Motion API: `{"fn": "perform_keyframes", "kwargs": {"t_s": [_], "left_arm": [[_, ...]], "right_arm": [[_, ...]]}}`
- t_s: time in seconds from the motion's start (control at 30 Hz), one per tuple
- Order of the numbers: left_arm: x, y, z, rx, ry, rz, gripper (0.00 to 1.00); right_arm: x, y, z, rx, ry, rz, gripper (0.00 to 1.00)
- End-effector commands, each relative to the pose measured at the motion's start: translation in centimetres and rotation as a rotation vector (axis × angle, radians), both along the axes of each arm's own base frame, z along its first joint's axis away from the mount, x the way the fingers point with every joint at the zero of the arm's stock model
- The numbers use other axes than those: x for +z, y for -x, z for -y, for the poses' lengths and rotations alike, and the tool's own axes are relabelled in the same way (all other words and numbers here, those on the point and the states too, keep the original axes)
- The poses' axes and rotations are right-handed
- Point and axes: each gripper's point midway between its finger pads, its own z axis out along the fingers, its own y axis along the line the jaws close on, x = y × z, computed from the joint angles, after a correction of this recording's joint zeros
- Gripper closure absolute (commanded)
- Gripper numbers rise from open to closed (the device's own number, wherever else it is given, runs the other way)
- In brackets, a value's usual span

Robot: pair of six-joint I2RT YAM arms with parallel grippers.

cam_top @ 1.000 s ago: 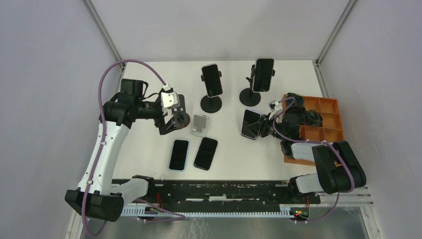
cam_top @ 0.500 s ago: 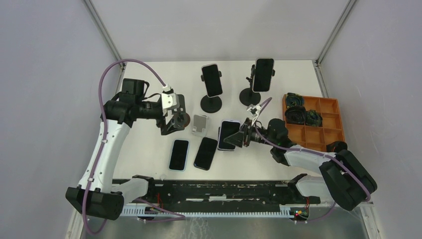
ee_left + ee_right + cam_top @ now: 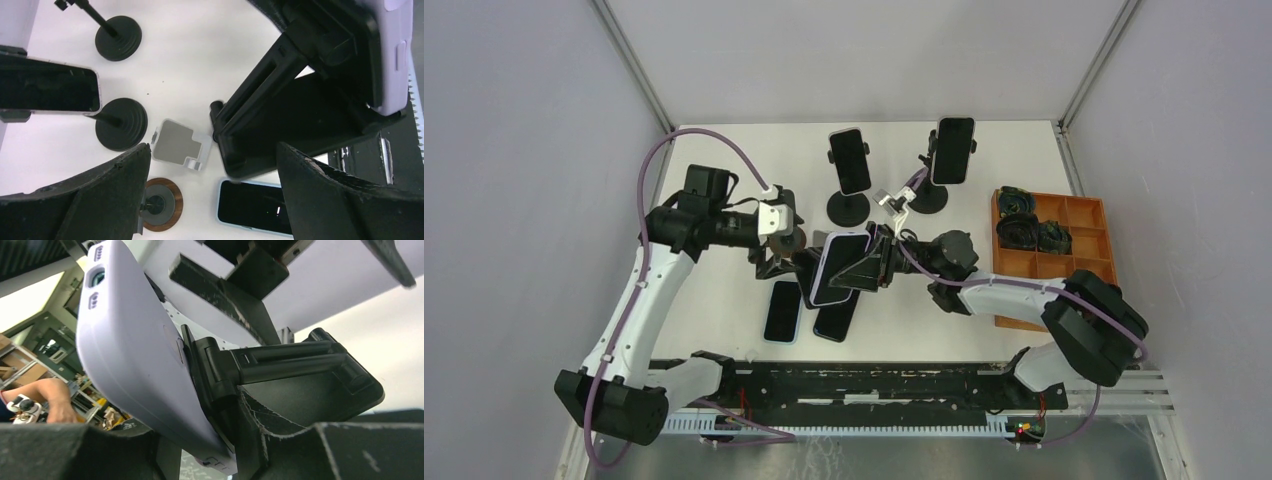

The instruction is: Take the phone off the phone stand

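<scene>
The phone, in a lavender case with a dark screen, sits in a black folding phone stand that is held off the table at the middle. My right gripper is shut on the phone and the stand's plate behind it. In the right wrist view the phone leans on the stand, both wedged in the right gripper. My left gripper is open just left of the phone. The left wrist view has the left gripper empty, with the stand and phone ahead.
Two other phones stand on round-based holders at the back. Two phones lie flat under the held one. A small white stand and a brown disc sit on the table. An orange tray is at right.
My right arm swung up and left to the table's middle, carrying the stand with the phone. My left gripper shifted a little right, staying open.
</scene>
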Motion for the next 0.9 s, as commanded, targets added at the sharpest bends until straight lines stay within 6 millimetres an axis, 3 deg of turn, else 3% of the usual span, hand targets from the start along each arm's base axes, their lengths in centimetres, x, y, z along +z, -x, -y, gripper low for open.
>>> {"fn": "perform_keyframes", "kwargs": {"t_s": [0.0, 0.2, 0.4, 0.57, 0.73, 0.87], "left_arm": [[1.0, 0.9, 0.9, -0.073, 0.022, 0.097, 0.02], [1.1, 1.1, 1.2, -0.094, 0.019, 0.113, 0.11], [1.0, 1.2, 1.1, -0.133, -0.01, 0.173, 0.28], [0.4, 1.0, 0.5, -0.166, -0.072, 0.262, 0.5], [0.8, 1.3, 0.4, -0.188, -0.083, 0.333, 0.84], [1.1, 1.3, 0.4, -0.191, -0.083, 0.351, 0.88]], "right_arm": [[5.9, 1.3, -0.2, 0.073, -0.193, 0.103, 1.0], [6.4, 1.6, -1.5, 0.11, -0.2, 0.1, 1.0], [6.9, 1.8, -2.0, 0.126, -0.207, 0.095, 1.0], [7.1, 1.6, -2.1, 0.123, -0.203, 0.086, 0.87], [7.2, 1.1, -2.5, 0.101, -0.191, 0.053, 0.79], [6.9, 0.5, -2.8, 0.081, -0.162, 0.037, 0.75]]}}
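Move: The arm of the stand on the held phone's back lies about 5 cm to the left hand's right, 2 cm back and 3 cm lower. From that hand, down on the table, the blue-cased phone is some 8 cm back and 3 left, the white stand 6 ahead and 7 right. The right hand still grips the phone; the stand's arm is about 5 cm to its left, 3 ahead and 4 below. Right hand carries the phone 4 cm left and up; left hand eases back, closing to pinch the stand's arm. ##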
